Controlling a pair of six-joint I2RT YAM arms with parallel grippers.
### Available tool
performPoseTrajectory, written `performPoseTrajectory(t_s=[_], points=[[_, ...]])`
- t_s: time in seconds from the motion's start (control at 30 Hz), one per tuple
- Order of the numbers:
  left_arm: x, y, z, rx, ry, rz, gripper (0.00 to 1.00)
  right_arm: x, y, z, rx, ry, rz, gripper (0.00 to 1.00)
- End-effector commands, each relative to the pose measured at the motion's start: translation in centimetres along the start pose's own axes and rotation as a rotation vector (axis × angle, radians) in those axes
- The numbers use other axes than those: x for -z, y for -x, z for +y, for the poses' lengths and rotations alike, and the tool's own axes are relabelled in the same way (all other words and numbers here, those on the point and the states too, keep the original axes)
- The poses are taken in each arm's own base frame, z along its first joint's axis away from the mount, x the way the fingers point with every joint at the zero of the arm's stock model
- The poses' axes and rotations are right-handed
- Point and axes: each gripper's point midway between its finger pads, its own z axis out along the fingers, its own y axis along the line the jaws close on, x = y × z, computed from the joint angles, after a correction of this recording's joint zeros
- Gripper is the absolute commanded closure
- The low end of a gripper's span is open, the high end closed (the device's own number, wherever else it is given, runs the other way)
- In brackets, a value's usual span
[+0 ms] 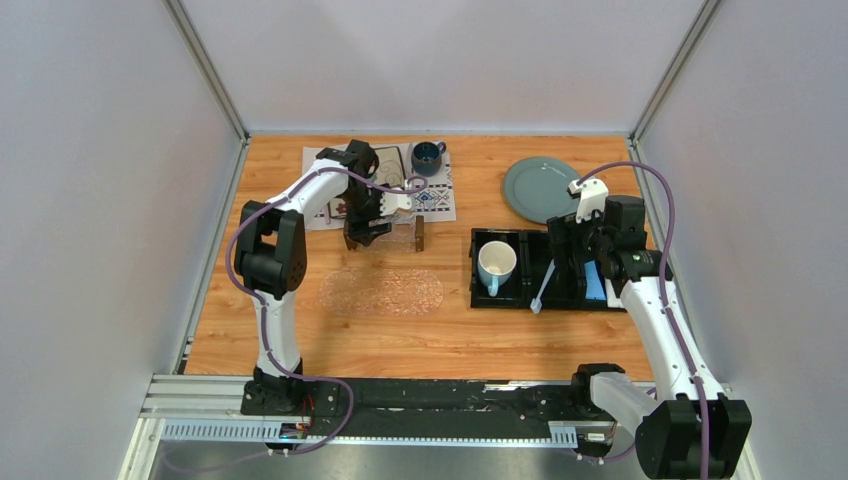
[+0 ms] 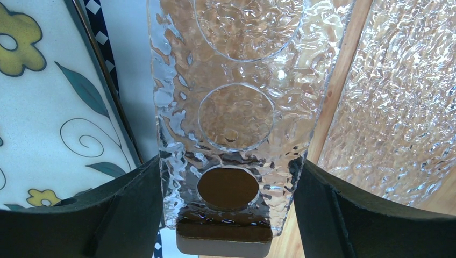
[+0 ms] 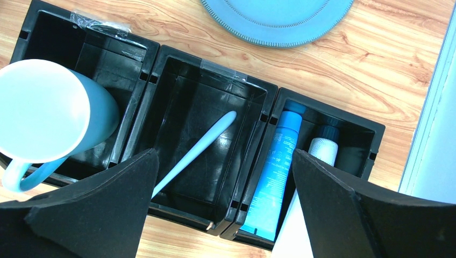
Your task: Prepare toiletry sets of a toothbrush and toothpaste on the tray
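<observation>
The clear textured tray [image 1: 398, 236] with dark wooden ends lies on the wood table left of centre. My left gripper [image 1: 367, 231] is down over its left end. In the left wrist view both black fingers [image 2: 134, 204] press the tray's [image 2: 236, 64] long glass sides, just above a wooden end piece. My right gripper [image 1: 572, 262] hangs open above the black organizer [image 1: 475, 272]. The pale toothbrush [image 3: 200, 146] leans in the middle compartment. A bright blue tube [image 3: 275, 172] and a whitish tube [image 3: 323, 150] lie in the right one, under the open right gripper [image 3: 225, 153].
A light blue mug with a white inside [image 3: 40, 107] fills the organizer's [image 3: 215, 69] left compartment. A grey-blue plate [image 1: 545, 188] sits behind it. A clear oval mat [image 1: 382, 292] lies in front of the tray. A patterned placemat [image 1: 436, 200] with a dark mug [image 1: 427, 156] is behind.
</observation>
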Motion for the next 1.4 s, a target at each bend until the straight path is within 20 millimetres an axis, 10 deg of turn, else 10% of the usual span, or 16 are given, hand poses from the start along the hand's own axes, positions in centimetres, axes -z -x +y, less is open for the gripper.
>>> performPoseTrajectory(t_s=[0.0,0.33,1.37], points=[[1.4,1.3,-1.1,-0.04,-0.031,-0.042,0.46,0.0,0.8,-0.4,0.017,-0.015,-0.034,0.0],[4.2,2.1,-2.2,-0.065,-0.021,-0.07,0.99,0.2,0.7,-0.3,0.017,-0.016,-0.034,0.0],[5.3,2.0,-7.0,0.027,0.187,-0.241,1.0,0.2,0.6,-0.3,0.014,-0.019,-0.031,0.0]])
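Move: The left hand already has the clear rack gripped near its left foot; the clear textured tray lies about 11 cm back and 4 cm to the right of this hand, some 5 cm lower. The flowered square plate is about 15 cm ahead and 3 cm left, the dark blue mug some 20 cm ahead and 12 cm right. From the idle right hand, the clear tray is about 40 cm left, roughly level with it, and 15 cm below. Keeping its pinch on the front and back edges of the clear rack, the left hand first draws straight back a couple of centimetres almost level, then lifts the rack nearly 5 cm while still easing back. It carries on back towards the clear textured tray, about 8 cm in all, sinking again by a centimetre or so near the end, while the hand's left side dips nearly 10 degrees and it turns slightly counter-clockwise. ##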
